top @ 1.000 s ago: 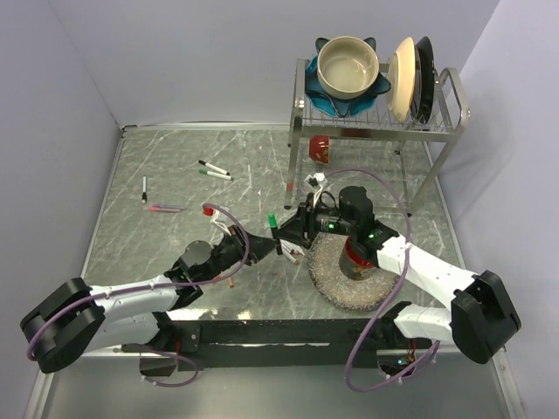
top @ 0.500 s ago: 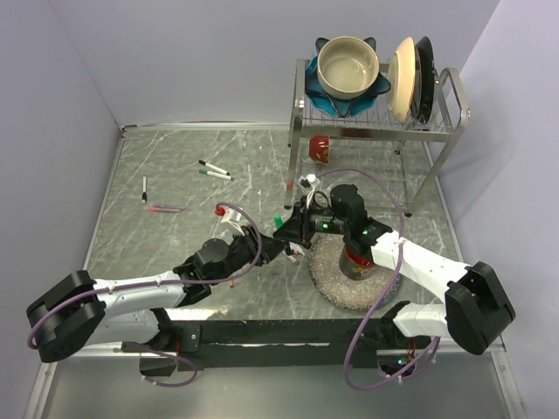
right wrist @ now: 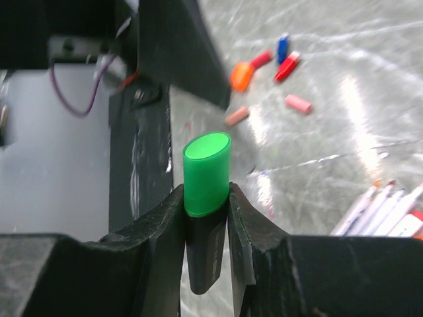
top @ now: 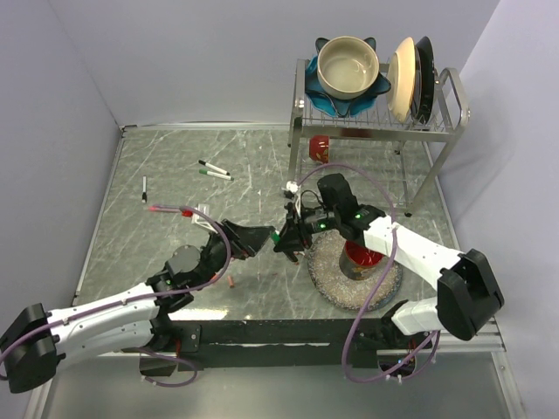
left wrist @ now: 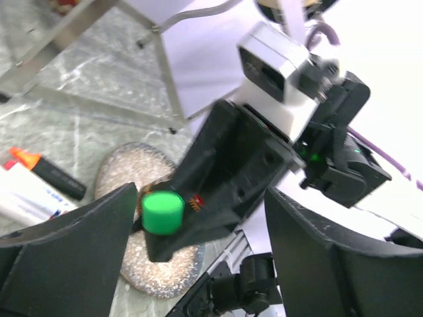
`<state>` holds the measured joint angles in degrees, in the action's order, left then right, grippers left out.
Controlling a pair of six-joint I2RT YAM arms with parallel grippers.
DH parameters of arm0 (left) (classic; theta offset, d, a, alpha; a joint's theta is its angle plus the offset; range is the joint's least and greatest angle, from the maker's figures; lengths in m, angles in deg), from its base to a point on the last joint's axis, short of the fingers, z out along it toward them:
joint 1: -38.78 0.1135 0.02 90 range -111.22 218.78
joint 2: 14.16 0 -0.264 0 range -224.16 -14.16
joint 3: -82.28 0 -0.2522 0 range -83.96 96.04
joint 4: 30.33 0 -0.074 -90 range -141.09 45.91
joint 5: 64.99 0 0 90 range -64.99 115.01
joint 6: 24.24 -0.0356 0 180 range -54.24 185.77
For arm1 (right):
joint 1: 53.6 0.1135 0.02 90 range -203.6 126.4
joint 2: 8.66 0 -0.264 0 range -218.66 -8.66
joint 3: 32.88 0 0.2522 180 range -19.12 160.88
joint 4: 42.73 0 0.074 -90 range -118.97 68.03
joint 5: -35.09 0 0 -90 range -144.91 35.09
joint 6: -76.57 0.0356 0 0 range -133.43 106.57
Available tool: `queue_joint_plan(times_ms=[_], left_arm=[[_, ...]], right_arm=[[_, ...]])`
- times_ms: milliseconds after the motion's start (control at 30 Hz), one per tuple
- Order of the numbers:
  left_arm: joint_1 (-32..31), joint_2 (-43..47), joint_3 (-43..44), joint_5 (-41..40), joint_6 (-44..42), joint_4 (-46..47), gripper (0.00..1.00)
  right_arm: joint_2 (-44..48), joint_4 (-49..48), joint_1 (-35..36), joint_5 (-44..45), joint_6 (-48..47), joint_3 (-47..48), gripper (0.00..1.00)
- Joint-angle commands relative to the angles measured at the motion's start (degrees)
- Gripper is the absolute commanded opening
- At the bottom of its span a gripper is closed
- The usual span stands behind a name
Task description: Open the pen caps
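Note:
My right gripper [right wrist: 206, 198] is shut on a black marker [right wrist: 206, 264], just below its green pen cap [right wrist: 207, 173]. The cap sits on the marker and sticks out past the fingertips. In the top view this marker's cap [top: 276, 236] points left toward my left gripper [top: 262, 234]. My left gripper [left wrist: 198, 244] is open wide, and the green cap [left wrist: 162, 211] stands between its fingers, close to the left one. Loose caps lie on the table: orange [right wrist: 241, 76], red [right wrist: 287, 66], blue [right wrist: 283, 47] and pink [right wrist: 297, 102].
Capped markers lie at the far left [top: 214, 170], [top: 144, 188], with a pink one [top: 166, 209]. A round speckled mat [top: 332, 279] lies under the right arm. The dish rack [top: 376, 122] with bowls and plates stands behind, with a red cup [top: 320, 148] under it.
The left jaws have opened wide and the left gripper has risen a little. The right gripper has shifted a little toward the front, still holding the green-capped marker.

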<state>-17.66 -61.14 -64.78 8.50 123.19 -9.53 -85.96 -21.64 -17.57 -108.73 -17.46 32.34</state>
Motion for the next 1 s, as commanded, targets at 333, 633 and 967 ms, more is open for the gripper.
queue_joint_plan(times_ms=[333, 633, 967], left_arm=[[0.02, -9.35, 6.03, -2.82, 8.83, -8.18, 0.66], [-0.51, -18.75, 17.90, -9.23, 33.77, -32.87, 0.59], [-0.86, -23.42, 27.14, -13.54, 40.83, -50.56, 0.49]], right_arm=[[0.92, 0.93, 0.00, 1.52, -1.61, 1.10, 0.00], [3.03, -3.91, 0.79, 13.65, 2.80, -0.92, 0.00], [3.12, -2.06, 4.05, 18.22, -0.62, -0.05, 0.00]])
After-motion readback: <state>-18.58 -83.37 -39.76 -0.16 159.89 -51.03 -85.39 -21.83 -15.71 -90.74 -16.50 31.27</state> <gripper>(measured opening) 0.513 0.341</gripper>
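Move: The green cap, on the marker the right hand already holds, lies about 4 cm to the left hand's right, some 2 cm ahead and 6 cm below it; from the right hand it is about 3 cm left, 1 cm ahead and 2 cm up. On the table 25 cm beneath the left hand, the uncapped pens lie about 8 cm right and 4 ahead, the orange highlighter 11 right and 4 ahead, the loose caps 11 left and 1 back. Down first, then forward and to the right, the left hand comes about 7 cm lower onto the green cap, tipping its fingers some 40 degrees downward and narrowing them from wide to about half open around it. The right hand keeps its hold on the marker, eases back a centimetre, then carries it about 5 cm forward, sinking slightly and turning clockwise. ##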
